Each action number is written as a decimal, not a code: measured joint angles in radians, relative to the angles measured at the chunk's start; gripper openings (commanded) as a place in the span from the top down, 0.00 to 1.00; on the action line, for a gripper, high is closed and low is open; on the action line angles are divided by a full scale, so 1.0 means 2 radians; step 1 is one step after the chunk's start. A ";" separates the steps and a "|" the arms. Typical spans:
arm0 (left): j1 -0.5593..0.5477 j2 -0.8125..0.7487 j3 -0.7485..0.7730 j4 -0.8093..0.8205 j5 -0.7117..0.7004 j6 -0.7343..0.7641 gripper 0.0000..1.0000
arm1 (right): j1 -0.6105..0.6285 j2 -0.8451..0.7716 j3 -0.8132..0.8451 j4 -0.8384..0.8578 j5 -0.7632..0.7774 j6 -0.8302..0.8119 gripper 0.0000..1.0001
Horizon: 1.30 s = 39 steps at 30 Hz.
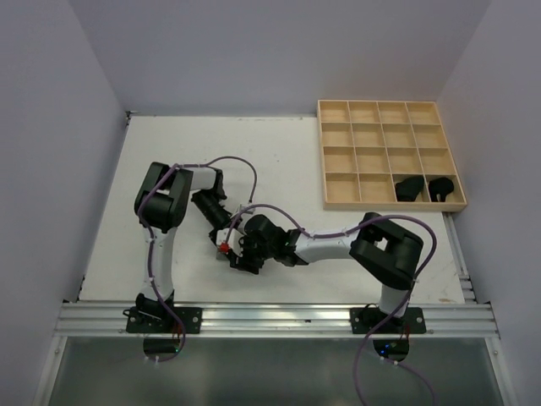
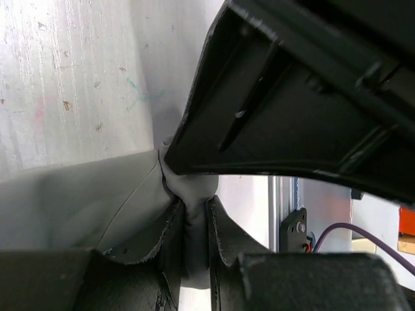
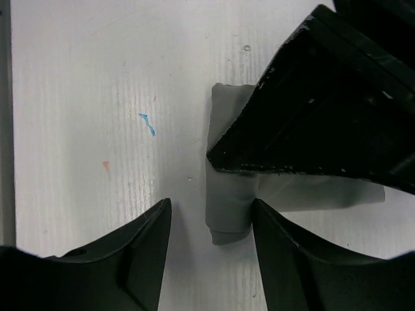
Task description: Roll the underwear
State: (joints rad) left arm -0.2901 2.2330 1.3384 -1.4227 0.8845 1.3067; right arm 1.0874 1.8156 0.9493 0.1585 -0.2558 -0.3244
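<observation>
A plain grey underwear lies on the white table, folded into a narrow strip with a rolled end. My left gripper is shut on a bunched ridge of the grey cloth, which fills the thin gap between its fingers. My right gripper is open just above the table and straddles the strip's rolled end, which sits close to its right finger. In the top view both grippers, left and right, meet at the near middle of the table and hide the cloth.
A wooden grid tray stands at the back right. Two black rolled underwear sit in its two nearest right compartments. The metal rail runs along the table's near edge.
</observation>
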 measured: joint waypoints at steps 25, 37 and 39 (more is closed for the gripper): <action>0.139 -0.153 0.014 0.085 -0.004 0.026 0.53 | -0.020 0.048 0.046 -0.012 -0.072 0.064 1.00; 0.204 -0.491 -0.252 0.219 -0.016 0.076 0.42 | -0.081 0.153 0.182 -0.094 -0.217 0.221 1.00; 0.202 -0.523 -0.291 0.231 -0.022 0.091 0.41 | -0.090 0.169 0.197 -0.099 -0.241 0.247 1.00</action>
State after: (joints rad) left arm 0.1143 1.1873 0.7563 -0.9615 0.8402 1.4887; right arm 0.9077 2.1536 1.3430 -0.0387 -0.7387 0.1696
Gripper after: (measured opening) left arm 0.580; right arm 0.062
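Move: From the right gripper, hanging open, the folded grey underwear lies low on the table: its middle is roughly 2 cm to the left, 3 cm farther out and 1 cm below. The left fingertips, already pinching its edge, are about 3 cm to the right gripper's left and 1 cm farther out. From the left gripper, the underwear's middle is some 2 cm ahead, 1 cm to the right and 1 cm lower. The table around is bare. Ease the right gripper left and slightly down onto the underwear's near edge and shut its fingers; then, keeping the pinch low, roll that wrist some 45 degrees, its top tipping forward, while carrying the edge about 2.5 cm farther left. Meanwhile open the left fingers, pull away forward, up and left in an arc, then come back and partly down, ending about 9 cm left with fingers swung to point down and right. ##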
